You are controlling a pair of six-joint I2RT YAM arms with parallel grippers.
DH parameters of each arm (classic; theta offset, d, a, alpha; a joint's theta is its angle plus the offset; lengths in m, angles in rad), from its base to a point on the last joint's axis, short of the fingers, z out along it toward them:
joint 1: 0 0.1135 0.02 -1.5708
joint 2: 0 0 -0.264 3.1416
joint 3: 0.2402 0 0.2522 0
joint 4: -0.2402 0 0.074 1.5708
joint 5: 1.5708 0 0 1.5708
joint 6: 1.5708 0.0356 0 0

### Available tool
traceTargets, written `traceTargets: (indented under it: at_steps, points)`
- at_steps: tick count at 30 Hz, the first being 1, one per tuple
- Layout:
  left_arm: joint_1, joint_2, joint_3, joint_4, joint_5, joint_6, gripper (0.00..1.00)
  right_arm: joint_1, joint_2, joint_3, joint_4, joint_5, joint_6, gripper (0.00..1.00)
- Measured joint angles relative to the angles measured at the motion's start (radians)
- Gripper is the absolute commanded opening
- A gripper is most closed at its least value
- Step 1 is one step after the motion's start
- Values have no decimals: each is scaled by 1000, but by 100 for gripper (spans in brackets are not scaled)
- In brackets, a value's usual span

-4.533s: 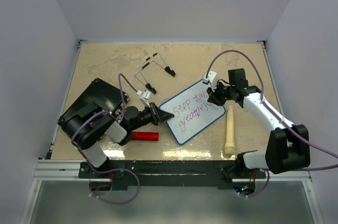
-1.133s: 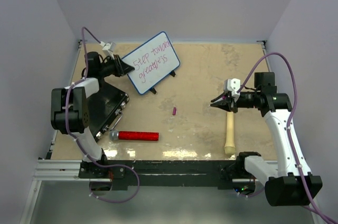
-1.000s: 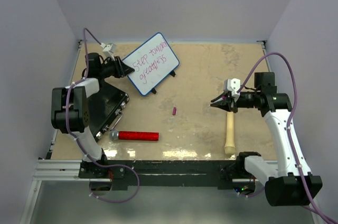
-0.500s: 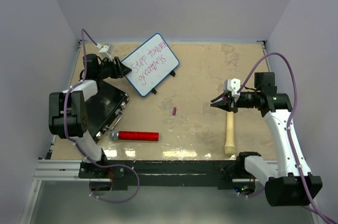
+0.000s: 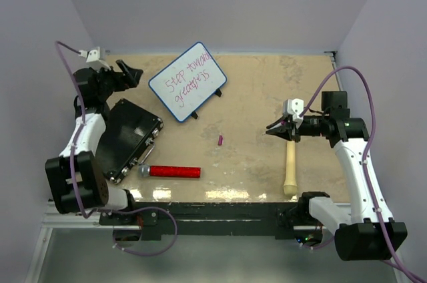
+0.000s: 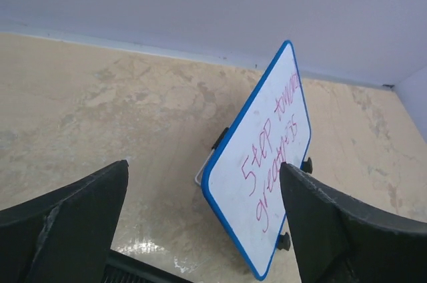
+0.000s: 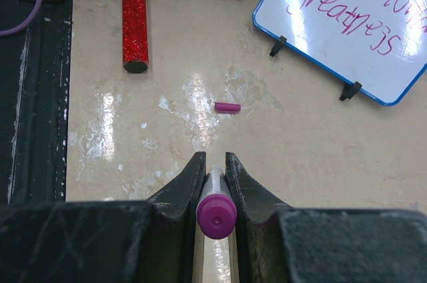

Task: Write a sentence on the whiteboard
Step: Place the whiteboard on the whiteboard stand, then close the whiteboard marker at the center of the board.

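The whiteboard [image 5: 188, 81] stands propped on its black feet at the back left of the table, its blue rim free of both grippers. The sentence [image 5: 189, 83] runs over it in two pink lines. My left gripper [image 5: 130, 75] hangs open to the left of the board, apart from it. In the left wrist view the whiteboard [image 6: 267, 183] and the sentence [image 6: 272, 163] show between the wide-spread fingers [image 6: 73, 223]. My right gripper [image 5: 273, 128] is shut on a purple-ended marker [image 7: 216, 213] at mid right. The whiteboard [image 7: 347, 29] lies ahead of it.
A small purple cap [image 5: 220, 140] lies on the table between board and right gripper. A red glittery cylinder [image 5: 173, 171] lies near the front left, beside a black case [image 5: 130, 137]. A wooden pestle-like stick [image 5: 289, 166] lies under the right gripper.
My left gripper has opened, let go of the whiteboard's left corner and drawn back to the left. The board stays standing. The right arm has moved up.
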Motion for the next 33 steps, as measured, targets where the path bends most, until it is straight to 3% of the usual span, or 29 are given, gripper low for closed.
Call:
traceTargets:
  at_steps: [3, 6, 14, 18, 21, 25, 33]
  points:
    - [15, -77, -35, 28, 31, -85, 86, 0, 0, -5, 18, 1, 25, 0]
    - [-64, -120, -63, 33, 84, -145, 82, 0, 0, -13, 54, 6, 66, 0]
    - [-746, -133, -63, -204, -166, -101, 66, 0, 0, -56, 204, 53, 237, 0]
    - [-925, -36, -62, -229, -307, -95, 55, -1, 0, -69, 251, 61, 284, 0]
    - [-996, 93, -39, -277, -388, -95, 46, -1, 0, -72, 269, 74, 306, 0]
    - [-1052, 246, 11, -369, -473, -88, 43, -2, 1, -73, 283, 80, 319, 0]
    - [-1062, 320, 115, -464, -578, -74, 41, -2, 1, -77, 295, 80, 332, 0]
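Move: The marker cap lies on the table about 34 cm to the right of my left hand, some 14 cm back and 22 cm below. From that hand the whiteboard on its stand is roughly 19 cm right, 4 ahead and 9 below; the microphone is about 27 cm back and 14 right, and the black case 14 back and 6 left, both some 20 cm down. From my right hand the cap is around 19 cm left, 7 ahead and 24 below. I swing my empty left hand about 32 cm right and 16 cm back from the whiteboard's left side, first rising slightly, then dropping about 18 cm net towards the marker cap, tipping the fingers steeply down and narrowing them from wide open to under half. They stop just short of the cap. My right hand keeps the marker, easing 3 cm forward and turning slightly clockwise. ##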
